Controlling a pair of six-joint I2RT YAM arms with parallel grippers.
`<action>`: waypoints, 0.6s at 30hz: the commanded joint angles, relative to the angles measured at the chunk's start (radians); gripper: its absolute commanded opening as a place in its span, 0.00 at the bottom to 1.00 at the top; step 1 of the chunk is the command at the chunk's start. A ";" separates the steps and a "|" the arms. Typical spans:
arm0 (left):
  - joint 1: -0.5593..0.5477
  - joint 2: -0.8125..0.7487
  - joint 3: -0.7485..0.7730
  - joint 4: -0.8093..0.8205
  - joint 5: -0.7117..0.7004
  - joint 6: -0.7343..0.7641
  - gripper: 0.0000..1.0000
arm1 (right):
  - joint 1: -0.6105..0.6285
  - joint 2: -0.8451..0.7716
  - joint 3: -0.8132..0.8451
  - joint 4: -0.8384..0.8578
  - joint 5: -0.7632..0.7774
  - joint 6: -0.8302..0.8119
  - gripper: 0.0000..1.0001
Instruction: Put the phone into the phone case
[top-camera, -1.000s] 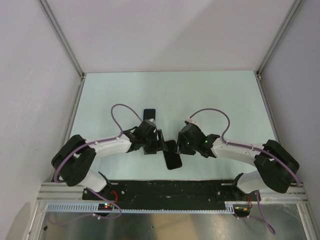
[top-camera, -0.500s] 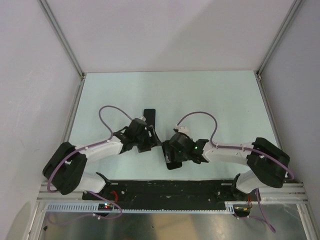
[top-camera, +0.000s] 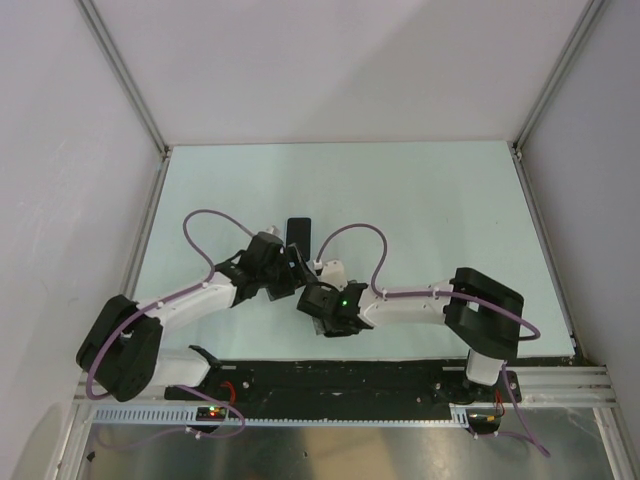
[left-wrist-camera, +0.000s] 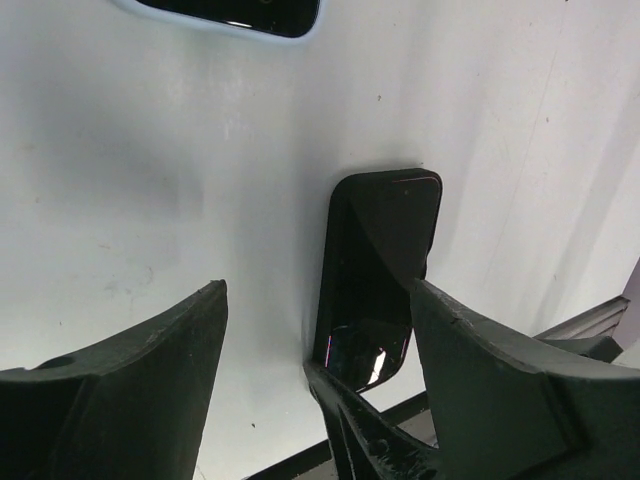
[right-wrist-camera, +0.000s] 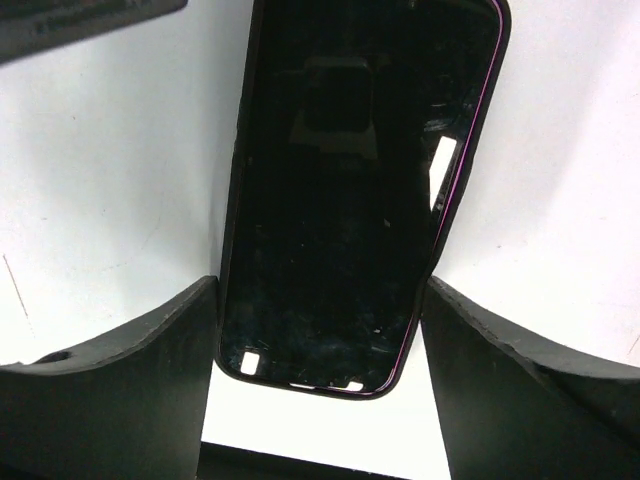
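A black glossy phone (right-wrist-camera: 345, 200) with a thin magenta edge line lies flat on the pale table. A thick black rim runs along its left side; I cannot tell whether that is the case. My right gripper (right-wrist-camera: 320, 290) is open, a finger on each side of the phone's near end, touching it. My left gripper (left-wrist-camera: 318, 290) is open just above the table with the same phone (left-wrist-camera: 385, 250) by its right finger. A second dark slab (left-wrist-camera: 235, 8) with a pale blue rim lies farther off, black in the top view (top-camera: 298, 232). In the top view my grippers, left (top-camera: 290, 272) and right (top-camera: 318, 302), are close together and hide the phone.
One right gripper finger (left-wrist-camera: 360, 430) juts into the left wrist view below the phone. The table (top-camera: 420, 200) is walled by white panels and metal posts. A black rail (top-camera: 340, 375) runs along the near edge.
My right gripper has swung left and now straddles the phone that lay uncovered near the front edge. My left gripper has drawn back a little to the left.
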 joint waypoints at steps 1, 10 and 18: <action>0.008 -0.011 0.001 -0.001 0.021 0.031 0.78 | -0.009 0.021 -0.010 -0.075 0.037 0.020 0.63; 0.008 0.024 0.027 0.010 0.097 0.044 0.77 | -0.141 -0.165 -0.235 0.254 -0.276 -0.040 0.39; 0.002 0.066 0.020 0.052 0.117 0.013 0.74 | -0.199 -0.218 -0.325 0.342 -0.376 -0.033 0.49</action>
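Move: The right fingers already straddle the near part of the phone in its dark case, its middle about 5 cm ahead, 1 cm left and 1 cm below the right hand. From the left hand, which hovers open, that same phone and case lie some 7 cm right, 2 cm back and 5 cm down. The blue-cased phone is about 22 cm ahead and 9 cm left of the right hand. Squeeze the right gripper in on both long sides of the phone and case. Then come up off the grip, right and slightly forward about 2 cm, and sink again over the right edge near the base end, rolling some 20 degrees left-side-up while the fingers narrow further. Bring the left gripper about 2 cm back, right and down towards the case, fingers staying wide. ##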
